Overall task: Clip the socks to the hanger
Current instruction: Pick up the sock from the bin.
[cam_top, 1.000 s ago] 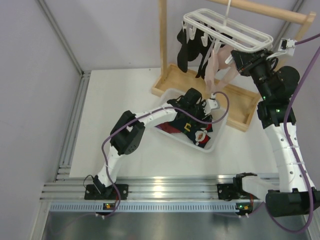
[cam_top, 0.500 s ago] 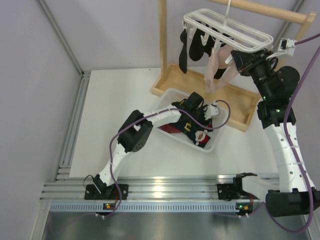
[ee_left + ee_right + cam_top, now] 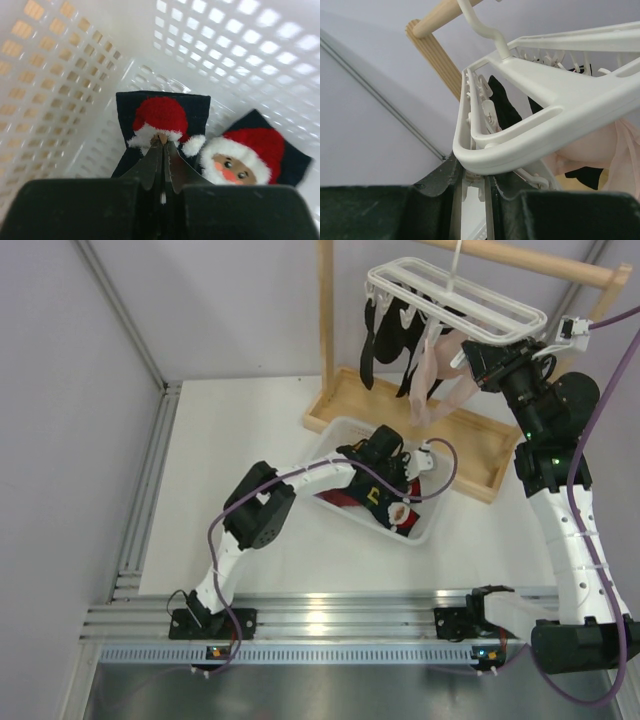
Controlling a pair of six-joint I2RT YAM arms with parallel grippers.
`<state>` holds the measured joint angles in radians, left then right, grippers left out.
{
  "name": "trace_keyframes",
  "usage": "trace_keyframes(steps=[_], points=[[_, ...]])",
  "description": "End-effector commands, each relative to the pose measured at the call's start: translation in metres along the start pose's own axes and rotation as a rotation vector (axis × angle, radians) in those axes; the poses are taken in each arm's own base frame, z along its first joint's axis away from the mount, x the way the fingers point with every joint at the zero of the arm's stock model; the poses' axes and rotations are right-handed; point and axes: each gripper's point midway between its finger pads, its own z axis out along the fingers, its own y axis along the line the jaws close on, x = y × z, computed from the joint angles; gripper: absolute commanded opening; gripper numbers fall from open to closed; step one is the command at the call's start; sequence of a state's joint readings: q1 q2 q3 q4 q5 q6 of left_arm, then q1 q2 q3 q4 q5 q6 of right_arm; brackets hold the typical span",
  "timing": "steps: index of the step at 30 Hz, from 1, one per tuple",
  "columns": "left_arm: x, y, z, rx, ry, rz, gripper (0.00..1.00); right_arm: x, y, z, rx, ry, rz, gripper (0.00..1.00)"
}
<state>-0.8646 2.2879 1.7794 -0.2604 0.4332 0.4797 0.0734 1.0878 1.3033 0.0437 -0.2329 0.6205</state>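
In the white slotted basket [image 3: 432,527] lie navy socks [image 3: 376,494] with Santa and buckle marks. My left gripper [image 3: 388,454] reaches down into it. In the left wrist view the left gripper [image 3: 163,138] is shut, its tips pinching a navy Santa sock [image 3: 162,112] at the white trim. Beside it lies a second Santa sock [image 3: 252,150]. The white lattice hanger [image 3: 470,302] hangs from the wooden bar, with dark socks [image 3: 385,332] clipped to it. Under the hanger's corner [image 3: 520,150] my right gripper [image 3: 474,184] is shut on a white peg [image 3: 472,182].
A pale pink sheer garment [image 3: 436,375] dangles from the hanger next to the dark socks. The tall wooden rack [image 3: 326,320] stands on a wooden base tray [image 3: 482,455] behind the basket. Grey walls bound the left and the back, and an aluminium rail [image 3: 320,618] runs along the near edge.
My left gripper's jaws have gone from open to shut, taking hold of the navy Santa sock in the basket. The hanging socks and pink garment swayed slightly. The right arm has not moved.
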Motion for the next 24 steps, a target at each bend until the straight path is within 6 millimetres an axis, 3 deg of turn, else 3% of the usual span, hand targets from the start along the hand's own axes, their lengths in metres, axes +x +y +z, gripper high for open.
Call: trace_keyframes(steps=[1,2,3,5,7,9,13,16,24], points=[[-0.108,0.001,-0.081,-0.059,-0.269,0.01,0.0,-0.013,0.013,-0.005,-0.046,-0.018,-0.019,0.0],[-0.11,-0.009,-0.09,-0.037,-0.284,-0.017,0.0,-0.013,0.012,-0.004,-0.044,-0.018,-0.015,0.0],[-0.128,-0.013,-0.103,-0.035,-0.354,0.008,0.0,-0.013,0.012,-0.003,-0.044,-0.023,-0.013,0.0],[-0.145,-0.028,-0.134,-0.029,-0.424,0.011,0.0,-0.014,0.013,-0.002,-0.047,-0.029,0.0,0.0],[-0.177,-0.029,-0.169,-0.075,-0.543,0.058,0.0,-0.014,0.013,-0.001,-0.049,-0.033,0.008,0.0],[-0.18,-0.032,-0.181,-0.097,-0.57,0.043,0.0,-0.014,0.012,-0.001,-0.047,-0.033,0.024,0.0],[-0.205,-0.032,-0.228,-0.212,-0.73,0.091,0.0,-0.015,0.013,0.0,-0.049,-0.037,0.045,0.0],[-0.221,-0.023,-0.252,-0.303,-0.792,0.099,0.0,-0.016,0.015,0.0,-0.056,-0.04,0.053,0.0],[-0.243,0.012,-0.277,-0.528,-0.816,0.194,0.0,-0.019,0.017,-0.001,-0.06,-0.047,0.043,0.0]])
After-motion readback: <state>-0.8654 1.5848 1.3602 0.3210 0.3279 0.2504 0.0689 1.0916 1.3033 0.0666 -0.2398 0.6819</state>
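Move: The left hand, low in the bin, already pinches one Santa sock by its cuff; the middle of the hanger lies about 13 cm ahead and 46 cm above. The pink garment hangs some 9 cm ahead and 30 cm up; the other Santa sock lies about 8 cm back, 2 cm left and 4 cm lower. From the right hand, still at the hanger's near corner, the hanger's middle is roughly 11 cm ahead, 4 cm left and 4 cm up. Keeping its pinch, the left hand lifts the Santa sock about 31 cm towards the hanger, fingers tipping up to level. ##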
